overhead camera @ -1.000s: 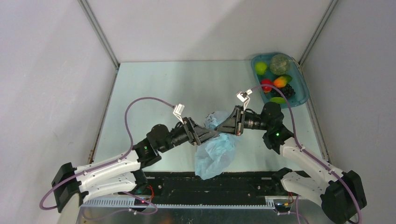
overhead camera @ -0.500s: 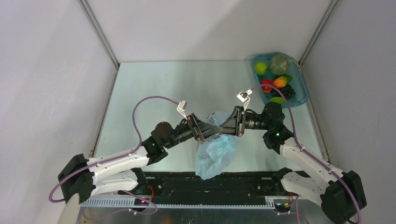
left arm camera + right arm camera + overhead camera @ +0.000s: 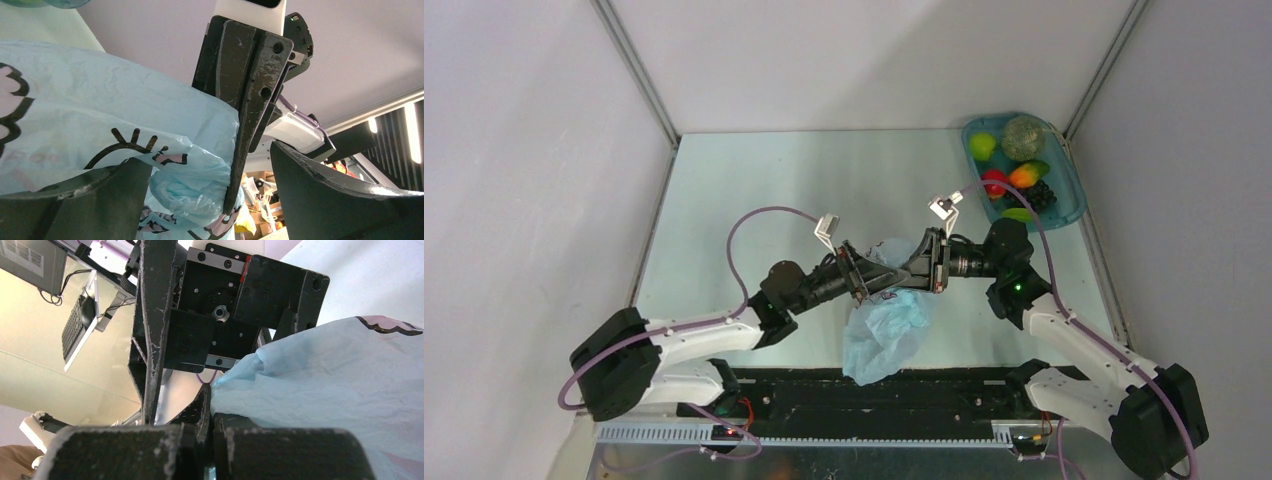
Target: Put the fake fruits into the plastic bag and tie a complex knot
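Note:
The light-blue plastic bag (image 3: 886, 325) hangs from the table's near middle, with its top lifted. My right gripper (image 3: 908, 274) is shut on the bag's top film, as the right wrist view (image 3: 211, 410) shows, where the film (image 3: 340, 375) bunches at the pads. My left gripper (image 3: 871, 281) faces it from the left and is open. In the left wrist view (image 3: 210, 160) its jaws stand wide on either side of the bunched film (image 3: 195, 185) and the right gripper's fingers (image 3: 247, 115). The fake fruits, red (image 3: 995, 182), lime green (image 3: 983, 146), orange-yellow (image 3: 1024, 176) and grapes (image 3: 1039, 195), lie in the tray. No knot is in view.
The teal oval tray (image 3: 1072, 200) stands at the back right corner and also holds a round grey-green ball (image 3: 1024, 137). White walls enclose the table on three sides. A black rail runs along the near edge (image 3: 874, 395) under the bag's bottom.
My left arm has reached forward and right, bringing its open gripper up against the right gripper at the bag's top. The right arm and the fruits have not moved.

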Controlling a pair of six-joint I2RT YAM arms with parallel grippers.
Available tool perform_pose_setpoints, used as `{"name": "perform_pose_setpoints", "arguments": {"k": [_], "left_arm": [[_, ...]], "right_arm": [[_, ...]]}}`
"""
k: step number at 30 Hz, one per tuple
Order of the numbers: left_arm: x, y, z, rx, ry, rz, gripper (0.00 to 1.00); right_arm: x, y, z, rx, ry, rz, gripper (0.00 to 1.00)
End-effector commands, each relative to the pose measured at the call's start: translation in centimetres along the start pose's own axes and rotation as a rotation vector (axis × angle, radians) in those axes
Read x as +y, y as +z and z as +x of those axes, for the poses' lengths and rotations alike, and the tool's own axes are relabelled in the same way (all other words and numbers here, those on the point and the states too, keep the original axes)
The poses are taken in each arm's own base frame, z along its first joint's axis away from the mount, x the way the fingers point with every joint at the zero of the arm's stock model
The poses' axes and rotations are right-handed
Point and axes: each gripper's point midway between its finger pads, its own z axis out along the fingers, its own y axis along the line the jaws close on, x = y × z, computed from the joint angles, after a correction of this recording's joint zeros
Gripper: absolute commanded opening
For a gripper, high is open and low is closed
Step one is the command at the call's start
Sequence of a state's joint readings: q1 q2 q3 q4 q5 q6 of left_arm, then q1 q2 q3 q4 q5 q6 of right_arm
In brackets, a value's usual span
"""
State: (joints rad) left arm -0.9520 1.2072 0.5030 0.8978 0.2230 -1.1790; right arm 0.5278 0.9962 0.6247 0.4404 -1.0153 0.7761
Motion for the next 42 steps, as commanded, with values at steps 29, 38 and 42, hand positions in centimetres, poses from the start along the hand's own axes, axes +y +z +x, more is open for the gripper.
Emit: {"name": "perform_pose_setpoints", "arguments": {"k": [29,38,42], "left_arm": [[0.6,-4.8,-1.4,-0.102,0.092,-0.095,0.58],[0.2,-4.6,-2.0,-0.130,0.095,-0.087,0.53],[0.0,-4.3,-2.2,-0.134,0.096,-0.085,0.51]], "right_arm": [[-2.1,-0.2,0.8,0.011,-0.002,0.061,0.00],[-2.0,-0.3,0.9,0.015,-0.005,0.061,0.00],[-2.0,-0.2,1.0,0.019,-0.004,0.057,0.00]]}}
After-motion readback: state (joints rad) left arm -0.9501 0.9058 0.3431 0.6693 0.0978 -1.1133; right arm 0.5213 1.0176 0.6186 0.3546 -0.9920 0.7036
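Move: The gathered bag mouth, pinched in the closed right fingers, lies about 2 cm left of and 1 cm back from the left hand, roughly level, between its wide-open fingers. The right gripper's palm is some 5 cm to the left hand's right and 1 cm ahead; the bag's full body hangs about 15 cm below, 4 cm back and 3 cm left. For the right hand, the bag mouth is right at its fingertips. The right fingers keep their pinch on the bag mouth while that hand sinks about 2 cm and edges forward. The left hand draws out leftwards by some 5 cm from its overlap with the right gripper, first dipping and easing back, then rising and finally sinking to end 3 cm lower; its fingers narrow from wide open to about half, without pinching the bag. ##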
